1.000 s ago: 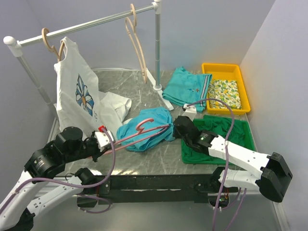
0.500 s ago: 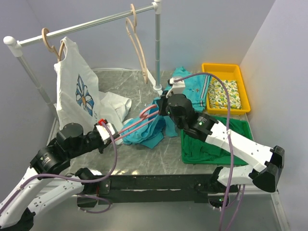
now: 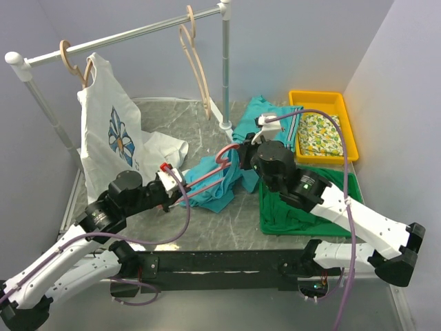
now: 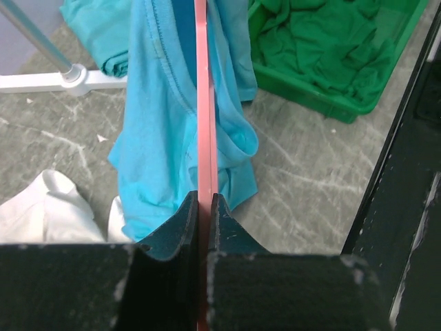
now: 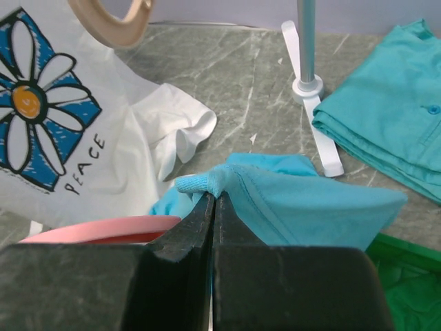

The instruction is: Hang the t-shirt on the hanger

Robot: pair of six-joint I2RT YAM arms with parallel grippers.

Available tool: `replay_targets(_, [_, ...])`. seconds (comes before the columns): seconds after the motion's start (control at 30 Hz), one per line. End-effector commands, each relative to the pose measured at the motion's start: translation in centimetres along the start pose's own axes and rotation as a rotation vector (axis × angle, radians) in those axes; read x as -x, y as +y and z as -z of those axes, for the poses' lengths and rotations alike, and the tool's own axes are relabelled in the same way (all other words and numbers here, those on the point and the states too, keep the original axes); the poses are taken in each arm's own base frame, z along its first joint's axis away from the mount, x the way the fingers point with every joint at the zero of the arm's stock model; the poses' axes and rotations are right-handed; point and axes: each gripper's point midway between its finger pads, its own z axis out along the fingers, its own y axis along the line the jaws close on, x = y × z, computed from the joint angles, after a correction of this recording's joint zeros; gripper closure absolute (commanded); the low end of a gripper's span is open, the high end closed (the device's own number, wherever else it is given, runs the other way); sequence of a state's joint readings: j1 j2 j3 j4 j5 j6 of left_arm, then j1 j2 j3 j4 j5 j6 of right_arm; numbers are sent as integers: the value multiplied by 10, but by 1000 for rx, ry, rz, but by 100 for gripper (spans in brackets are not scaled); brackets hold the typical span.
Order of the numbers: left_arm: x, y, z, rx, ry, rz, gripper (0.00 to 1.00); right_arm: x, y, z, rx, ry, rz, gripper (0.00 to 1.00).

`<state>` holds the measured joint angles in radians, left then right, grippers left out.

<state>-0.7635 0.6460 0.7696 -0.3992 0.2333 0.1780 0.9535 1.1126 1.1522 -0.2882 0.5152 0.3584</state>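
The turquoise t-shirt (image 3: 215, 183) hangs with its lower part resting on the marble table, lifted by its collar. My right gripper (image 3: 241, 158) is shut on that ribbed collar edge, and the wrist view shows the t-shirt (image 5: 310, 200) pinched at the gripper (image 5: 213, 196). The pink hanger (image 3: 207, 174) slants from my left gripper (image 3: 173, 187) up to its hook beside the right gripper. My left gripper (image 4: 202, 207) is shut on the hanger (image 4: 202, 103), whose thin bar runs through the t-shirt (image 4: 155, 138). A pink curve of the hanger (image 5: 103, 227) lies left of the right fingers.
A rail (image 3: 124, 38) at the back carries a white flower-print top (image 3: 114, 138) and beige hangers (image 3: 196, 62). A folded teal garment (image 3: 275, 127) lies by the rack foot (image 3: 227, 127). A yellow tray (image 3: 348, 141) and a green bin (image 3: 275, 231) of green cloth stand right.
The right gripper rose from the table toward the back, lifting the t-shirt by its collar. The left gripper moved right and forward, so the hanger now points up into the shirt.
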Motion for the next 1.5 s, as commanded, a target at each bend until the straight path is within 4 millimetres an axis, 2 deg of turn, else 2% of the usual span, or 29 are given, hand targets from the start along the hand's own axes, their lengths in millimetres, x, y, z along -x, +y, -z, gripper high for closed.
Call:
replay_targets(0.0, [46, -4, -4, -30, -190, 2, 99, 30, 16, 18, 76, -69, -37, 100])
replay_targets(0.07, [52, -7, -6, -51, -216, 13, 99, 35, 25, 23, 106, -78, -38, 100])
replay_targets(0.13, [54, -7, -9, -57, -227, 22, 99, 35, 26, 23, 100, -81, -36, 98])
replay_targets(0.33, [53, -20, -8, -116, -259, 31, 99, 14, -27, 6, -105, -24, -20, 92])
replay_targets(0.47, [56, -31, -6, -180, -279, 17, 99, 14, -30, 11, -38, -38, -80, 85])
replay_targets(0.6, [57, -31, -13, -188, -278, 39, 99, 17, -29, 12, -40, -30, -86, 80])
replay_targets(0.7, [57, -31, -21, -188, -276, 80, 99, 10, -36, 15, -62, -21, -99, 70])
replay_targets(0.83, [52, -33, -30, -185, -262, 125, 99, -22, -57, 20, -113, 4, -108, 46])
replay_targets(0.87, [52, -33, -31, -186, -263, 129, 99, -23, -59, 25, -109, -4, -119, 43])
replay_targets(0.93, [48, -34, -34, -190, -256, 140, 98, -39, -66, 27, -117, 11, -133, 35])
replay_targets(1.03, [48, -36, -37, -194, -266, 157, 95, -48, -73, 36, -116, 3, -171, 28])
replay_targets(1.07, [47, -36, -38, -192, -264, 164, 95, -44, -75, 41, -114, -15, -189, 28])
replay_targets(1.1, [47, -36, -39, -192, -264, 167, 95, -50, -79, 43, -124, -10, -204, 27])
replay_targets(1.17, [43, -37, -42, -188, -250, 170, 95, -49, -83, 51, -116, -32, -229, 24])
replay_targets(1.3, [41, -39, -44, -194, -247, 161, 98, -60, -89, 56, -121, -28, -257, 14])
replay_targets(1.47, [39, -38, -46, -191, -236, 159, 99, -58, -96, 62, -147, -35, -284, 12])
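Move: Some 14 cm to the right of the left hand, 5 cm ahead and 12 cm lower is the middle of the blue t-shirt, with the held pink hanger running into it; the hanger's hook stands 14 cm right and 11 cm ahead. From the right hand, shut on the shirt's upper edge, the shirt's middle is about 6 cm left, 6 cm back and 18 cm down, the hook 7 cm left and 1 cm back, and the green bin some 24 cm right, level ahead, 27 cm below. Letting go of the shirt's edge, the right hand opens from shut to nearly wide as it moves about 9 cm to the right towards the green bin, sinking some 7 cm after a tiny lift and drawing back 4 cm. The left hand keeps its pinch on the hanger and carries it about 6 cm to the right, rising a little before dipping, with a roll and slight clockwise swing. ##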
